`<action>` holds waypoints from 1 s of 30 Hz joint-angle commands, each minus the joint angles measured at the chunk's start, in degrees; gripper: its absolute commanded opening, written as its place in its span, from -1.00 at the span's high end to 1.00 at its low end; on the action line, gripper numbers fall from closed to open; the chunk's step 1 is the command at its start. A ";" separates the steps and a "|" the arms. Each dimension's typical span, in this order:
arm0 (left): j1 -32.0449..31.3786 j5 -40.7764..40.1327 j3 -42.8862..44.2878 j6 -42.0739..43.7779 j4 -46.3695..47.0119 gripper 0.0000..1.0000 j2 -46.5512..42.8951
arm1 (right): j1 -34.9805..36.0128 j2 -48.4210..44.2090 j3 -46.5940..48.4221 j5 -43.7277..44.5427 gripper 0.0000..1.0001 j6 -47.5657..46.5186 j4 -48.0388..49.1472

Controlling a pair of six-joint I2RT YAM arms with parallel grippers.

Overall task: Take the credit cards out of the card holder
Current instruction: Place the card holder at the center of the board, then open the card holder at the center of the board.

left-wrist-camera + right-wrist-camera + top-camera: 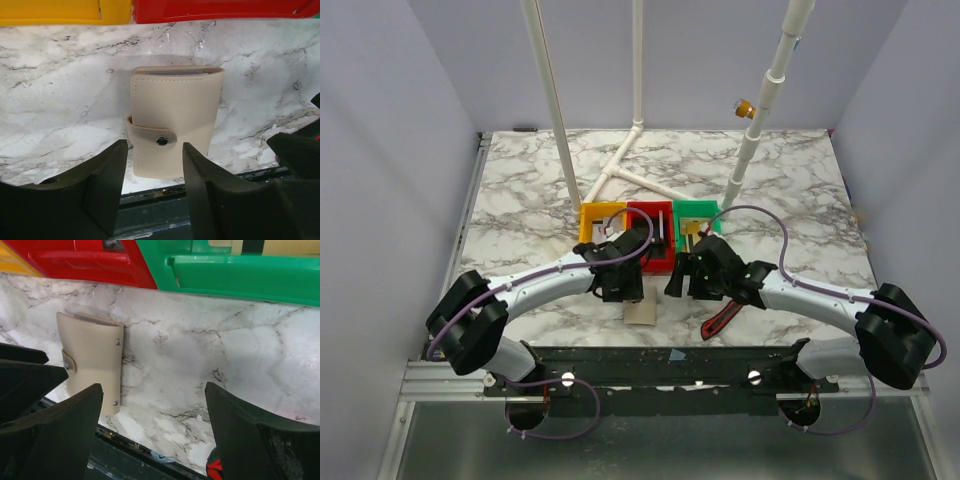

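Note:
The card holder point(640, 314) lies flat near the table's front edge, pale tan and folded shut, with its strap snapped over the front point(172, 120). The credit cards are hidden inside it; only a thin bluish edge shows at its far open end. My left gripper point(623, 290) hovers just above the holder's near end, open, its fingers point(107, 180) apart with nothing between them. My right gripper point(685, 280) hangs open to the right of the holder point(92, 360), over bare marble, gripping nothing.
Yellow point(600, 222), red point(655, 235) and green point(698, 215) bins stand in a row just beyond the grippers. Something flat and yellowish lies in the green bin. A red-and-black tool point(723, 318) lies under the right arm. White pipes rise at the back.

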 commanded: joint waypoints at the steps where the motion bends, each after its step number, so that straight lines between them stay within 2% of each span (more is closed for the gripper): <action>1: -1.30 -1.56 1.72 4.17 1.27 0.07 2.61 | 0.48 -0.66 -1.75 -3.45 -0.71 4.22 6.35; 7: -2.18 -2.80 2.76 3.94 0.94 0.18 6.68 | 0.50 -0.73 -3.09 -4.38 -0.64 5.26 8.26; 15: -2.38 -4.34 1.68 2.25 1.53 0.32 7.21 | 1.07 1.20 -3.45 -5.26 -0.51 5.36 9.65; 17: -2.42 -4.47 1.13 2.12 1.82 0.41 6.90 | 1.37 1.86 -3.34 -5.47 -0.49 5.18 9.97; 23: -2.35 -3.95 -0.04 2.12 2.99 0.68 5.48 | 2.77 4.82 -2.09 -5.81 -0.23 5.08 10.81; 30: -2.35 -2.07 -0.86 2.37 5.07 1.00 3.74 | 4.87 8.61 0.57 -5.21 -0.22 4.82 11.41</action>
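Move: The card holder lies under the left hand, its middle 1 cm ahead, 2 cm to the right and 4 cm below; its snap strap is almost directly under those fingertips. From the left hand, the red box is centred 14 cm ahead and 3 cm to the right, the yellow box 14 cm ahead and 8 cm to the left. The holder lies about 9 cm to the right hand's left, 1 cm back; the red cutter is 9 cm to the right hand's right, 6 cm back. Straight down about 2.5 cm goes the left hand onto the card holder; it then stays low while its half-open fingers close to pinch at the strap's snap. The right hand closes in leftward by some 3.5 cm, later also sinking and drawing back about 2 cm each, its fingers narrowing partway but staying open beside the holder. ##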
